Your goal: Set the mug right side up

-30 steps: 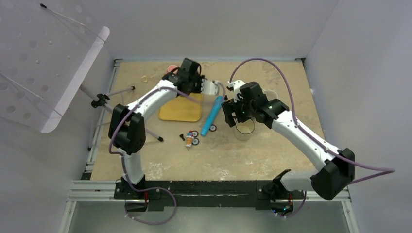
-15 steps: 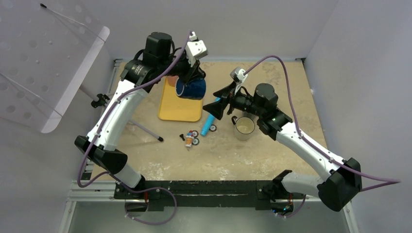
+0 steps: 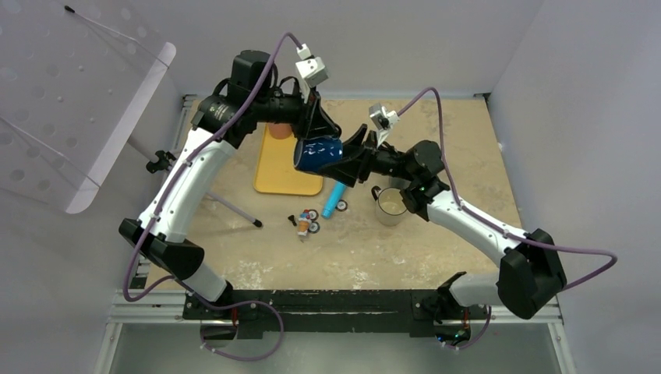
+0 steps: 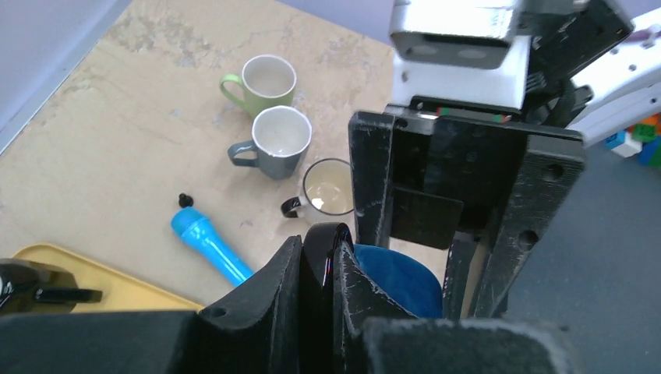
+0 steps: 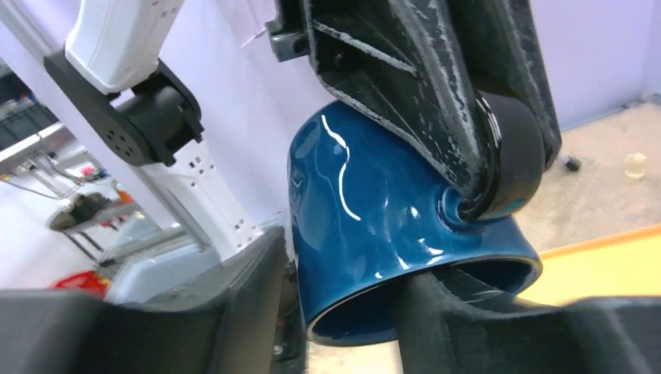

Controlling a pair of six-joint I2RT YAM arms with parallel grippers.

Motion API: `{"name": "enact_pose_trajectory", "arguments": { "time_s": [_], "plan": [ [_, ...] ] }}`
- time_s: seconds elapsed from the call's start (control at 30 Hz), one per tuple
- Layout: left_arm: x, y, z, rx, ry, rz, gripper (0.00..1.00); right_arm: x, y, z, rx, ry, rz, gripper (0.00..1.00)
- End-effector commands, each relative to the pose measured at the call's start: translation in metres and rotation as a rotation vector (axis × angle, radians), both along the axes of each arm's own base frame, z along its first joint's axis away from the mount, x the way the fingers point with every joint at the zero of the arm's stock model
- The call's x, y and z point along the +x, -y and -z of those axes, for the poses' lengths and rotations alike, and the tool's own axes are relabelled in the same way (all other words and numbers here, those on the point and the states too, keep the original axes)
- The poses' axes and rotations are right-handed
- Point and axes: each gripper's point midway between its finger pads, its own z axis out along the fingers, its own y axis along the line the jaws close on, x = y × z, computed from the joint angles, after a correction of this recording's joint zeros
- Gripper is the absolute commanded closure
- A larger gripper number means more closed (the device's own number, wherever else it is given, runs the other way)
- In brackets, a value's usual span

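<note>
The dark blue mug (image 3: 318, 153) hangs in the air above the yellow tray's right edge, tilted with its mouth facing down and to the right. My left gripper (image 3: 319, 131) is shut on its black handle (image 4: 323, 241) from above. In the right wrist view the mug (image 5: 374, 226) fills the middle, its handle (image 5: 514, 156) pinched by the left fingers (image 5: 436, 93). My right gripper (image 5: 351, 300) is open and straddles the rim, with one finger inside the mouth and the other outside, a gap off the wall. From above, the right gripper (image 3: 348, 160) meets the mug's right side.
A yellow tray (image 3: 287, 178) lies under the left arm. A light blue cylinder (image 3: 337, 195), small toy parts (image 3: 307, 222) and a white mug (image 3: 391, 204) with a black handle sit mid-table. A grey mug (image 4: 281, 140) and a green mug (image 4: 269, 78) stand upright further back. A tripod leg (image 3: 234, 209) lies at left.
My left arm has risen with the blue mug and carried it right and forward. My right gripper has swung up and left onto the mug's mouth, its jaws narrowing by about half.
</note>
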Motion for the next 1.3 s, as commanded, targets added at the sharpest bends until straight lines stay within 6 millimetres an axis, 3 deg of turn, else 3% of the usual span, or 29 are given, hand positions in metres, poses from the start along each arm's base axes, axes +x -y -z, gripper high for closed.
{"name": "enact_pose_trajectory", "arguments": {
  "time_s": [0.0, 0.03, 0.07, 0.13, 0.17, 0.27, 0.33, 0.4, 0.5, 0.6, 0.77, 0.9, 1.0, 1.13, 1.27],
  "plan": [
    [-0.018, 0.007, -0.040, -0.123, 0.049, 0.071, 1.00, -0.032, 0.008, -0.048, 0.121, 0.127, -0.104, 0.90],
    [-0.018, 0.008, -0.037, -0.120, 0.043, 0.078, 1.00, -0.032, 0.010, -0.050, 0.120, 0.125, -0.096, 1.00],
    [-0.016, 0.007, -0.033, -0.107, 0.048, 0.071, 0.82, -0.026, 0.012, -0.047, 0.093, 0.114, -0.058, 1.00],
    [0.003, -0.005, -0.027, -0.046, 0.082, -0.039, 0.08, 0.005, 0.017, -0.033, -0.029, 0.061, 0.134, 1.00],
    [0.014, -0.014, -0.026, -0.012, 0.117, -0.101, 0.01, 0.025, 0.027, -0.025, -0.120, 0.079, 0.269, 1.00],
    [0.056, -0.059, -0.026, 0.139, 0.288, -0.367, 0.00, 0.052, 0.073, -0.016, -0.299, 0.017, 0.582, 1.00],
    [0.080, -0.092, -0.029, 0.239, 0.404, -0.548, 0.00, 0.058, 0.114, -0.007, -0.413, -0.029, 0.778, 1.00],
    [0.092, -0.115, -0.028, 0.321, 0.491, -0.642, 0.00, 0.061, 0.155, 0.003, -0.524, -0.075, 0.963, 1.00],
    [0.095, -0.129, -0.009, 0.419, 0.542, -0.651, 0.00, 0.057, 0.204, 0.025, -0.702, -0.166, 1.153, 1.00],
    [0.096, -0.131, 0.021, 0.498, 0.525, -0.612, 0.00, 0.047, 0.239, 0.057, -0.892, -0.278, 1.260, 1.00],
    [0.099, -0.136, 0.068, 0.646, 0.444, -0.546, 0.00, 0.054, 0.267, 0.126, -1.053, -0.489, 1.142, 1.00],
    [0.098, -0.144, 0.096, 0.711, 0.395, -0.505, 0.00, 0.059, 0.285, 0.141, -1.053, -0.543, 1.165, 1.00],
    [0.103, -0.147, 0.114, 0.739, 0.380, -0.483, 0.00, 0.067, 0.292, 0.167, -1.086, -0.626, 1.154, 1.00],
    [0.112, -0.143, 0.137, 0.770, 0.320, -0.446, 0.00, 0.081, 0.286, 0.205, -1.096, -0.750, 1.038, 1.00],
    [0.113, -0.138, 0.156, 0.795, 0.265, -0.394, 0.01, 0.083, 0.295, 0.242, -1.133, -0.841, 1.013, 1.00]
  ]
}}
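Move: The blue mug hangs in the air, handle in the left fingers: its middle lies about 5 cm back of the left hand, 2 cm left and 2 cm below. From the open right fingers around its rim, it is some 4 cm left, 2 cm forward and 1 cm up. From the right hand, about 30 cm below: grey mug 11 cm ahead, 18 cm right; cream mug 4 cm ahead, 15 cm right; blue flashlight 10 cm ahead, 1 cm right. The blue mug changes hands: the right fingers shut on its wall, one inside the mouth, then the left fingers spread and free the handle. The right hand swings the mug roughly 30 cm right over the grey and cream mugs, then lowers it about 23 cm beyond them, turning its fingers from leftward to steeply down. The left hand retreats left and forward, then sinks over the tray, turning downward. ##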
